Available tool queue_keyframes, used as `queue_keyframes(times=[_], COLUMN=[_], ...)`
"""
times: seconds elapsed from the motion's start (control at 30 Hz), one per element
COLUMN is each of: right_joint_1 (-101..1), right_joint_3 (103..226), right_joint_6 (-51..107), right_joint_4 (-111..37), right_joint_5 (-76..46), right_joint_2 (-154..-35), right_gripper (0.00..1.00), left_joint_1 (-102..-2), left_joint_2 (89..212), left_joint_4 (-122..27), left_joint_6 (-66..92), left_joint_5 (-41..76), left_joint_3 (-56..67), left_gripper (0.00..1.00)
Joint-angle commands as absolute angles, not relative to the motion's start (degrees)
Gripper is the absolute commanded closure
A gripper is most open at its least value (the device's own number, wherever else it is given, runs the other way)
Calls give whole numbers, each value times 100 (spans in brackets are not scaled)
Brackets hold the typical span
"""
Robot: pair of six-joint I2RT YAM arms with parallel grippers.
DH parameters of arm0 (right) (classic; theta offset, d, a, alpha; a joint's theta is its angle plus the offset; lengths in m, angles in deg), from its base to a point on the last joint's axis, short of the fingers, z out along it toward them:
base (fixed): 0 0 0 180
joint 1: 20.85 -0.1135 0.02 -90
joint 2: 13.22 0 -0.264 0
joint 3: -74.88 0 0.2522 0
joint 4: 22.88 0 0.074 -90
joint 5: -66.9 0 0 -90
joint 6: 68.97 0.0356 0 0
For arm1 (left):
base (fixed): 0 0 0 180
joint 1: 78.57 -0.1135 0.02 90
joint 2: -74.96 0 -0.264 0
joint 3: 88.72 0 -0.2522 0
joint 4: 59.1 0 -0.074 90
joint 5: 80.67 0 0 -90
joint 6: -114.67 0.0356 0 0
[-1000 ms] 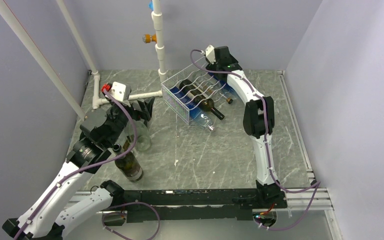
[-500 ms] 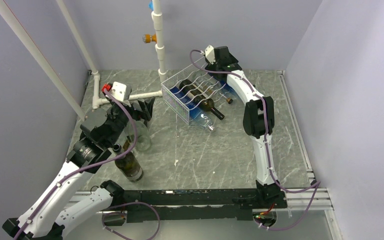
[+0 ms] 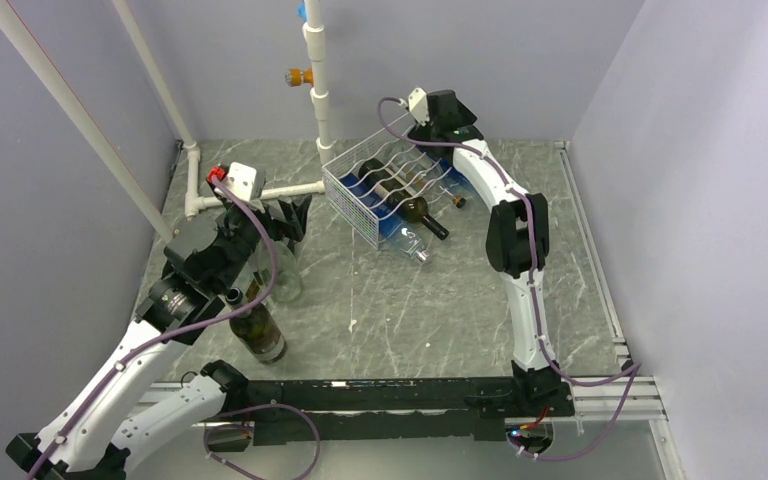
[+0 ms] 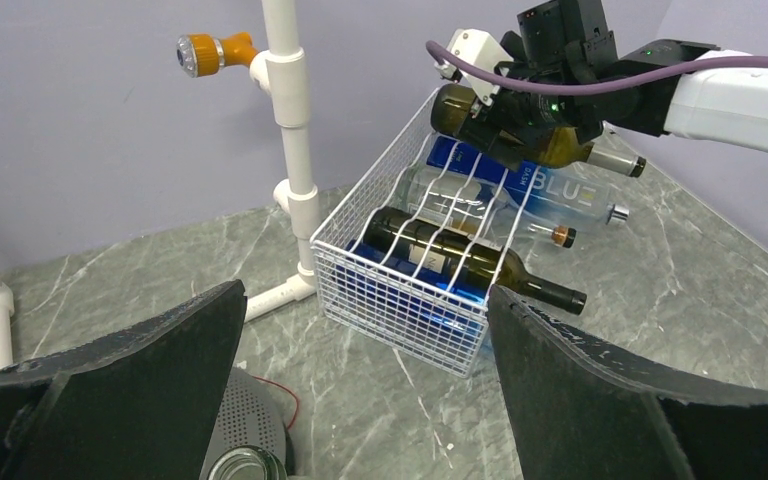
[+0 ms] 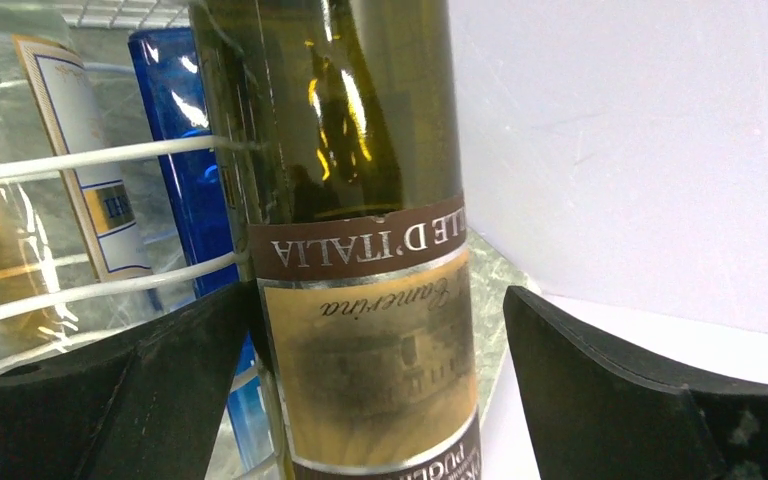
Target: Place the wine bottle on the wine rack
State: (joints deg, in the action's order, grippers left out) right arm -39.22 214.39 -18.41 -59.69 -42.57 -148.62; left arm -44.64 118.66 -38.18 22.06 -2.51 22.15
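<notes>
The white wire wine rack (image 3: 365, 195) (image 4: 415, 300) stands at the back middle of the table. An olive-green wine bottle (image 4: 515, 140) (image 5: 360, 200) with a tan label lies on its top rods at the far end. My right gripper (image 3: 438, 135) (image 5: 375, 330) straddles that bottle with its jaws open; a gap shows between the right finger (image 5: 600, 380) and the glass. My left gripper (image 3: 285, 218) (image 4: 365, 320) hangs open over the table left of the rack, holding nothing.
A dark bottle (image 4: 460, 262) and clear blue-labelled bottles (image 4: 550, 195) lie lower in the rack. A dark bottle (image 3: 257, 328) and a clear glass bottle (image 3: 285, 280) stand upright by my left arm. White pipes (image 3: 318, 90) rise behind the rack. A grey perforated disc (image 4: 245, 430) lies below my left gripper.
My right gripper's jaws have spread away from the olive-green bottle, and its wrist has lifted slightly. The left arm has shifted only slightly.
</notes>
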Motion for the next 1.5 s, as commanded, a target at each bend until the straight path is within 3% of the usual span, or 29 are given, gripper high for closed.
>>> queue_keyframes(times=[0.0, 0.23, 0.47, 0.63, 0.8, 1.13, 1.47], right_joint_1=[-4117, -4467, -5024, -5231, -5426, -5468, -5467], right_joint_3=[21614, 20957, 18768, 17559, 16640, 15821, 15540], right_joint_6=[-1735, -1229, 8, 1612, 2091, 2358, 2574], right_joint_4=[-5697, -5571, -4826, -5140, -5226, -4959, -5047], right_joint_5=[-4502, -4896, -5196, -4969, -4614, -3889, -3424], right_joint_2=[-14062, -13286, -11929, -10916, -9939, -8635, -8294], right_gripper=[1, 0, 0, 0, 0, 0, 0], left_joint_1=[-4473, -4473, -4574, -4678, -4675, -4683, -4681], left_joint_2=[11824, 11541, 11433, 11324, 11337, 12032, 12279], left_joint_4=[-3924, -3975, -3909, -3855, -3575, -359, -52], left_joint_6=[2217, 2337, 2321, 2304, 2146, 738, 281], left_joint_5=[-245, -455, -447, -465, -837, -1191, -1235], left_joint_3=[2034, 2073, 2000, 1953, 1788, 186, 796], left_gripper=[4, 3, 3, 1, 1, 1, 0])
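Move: Between the right hand's open fingers lies the placed wine bottle, its middle about 3 cm back, 3 cm to the right and 2 cm below. The blue bottle is roughly 7 cm back, 5 cm left and 8 cm lower; the racked dark bottle some 15 cm back, 17 cm left and 7 cm below. The left hand has the standing clear bottle 1 cm ahead, 6 cm left and 20 cm below; from this hand, the standing wine bottle is 12 cm back, 10 cm left, as low. Backing off the placed wine bottle with fingers still wide open, the right hand comes free upward, then sweeps some 27 cm back and 7 cm left over the rack's bottles, dipping midway and ending about 12 cm higher, rolled some 45 degrees with its left side up. The open left hand rises slightly while going 5 cm left and a little back, then drops about 7 cm, tipping down towards the clear bottle's mouth. ##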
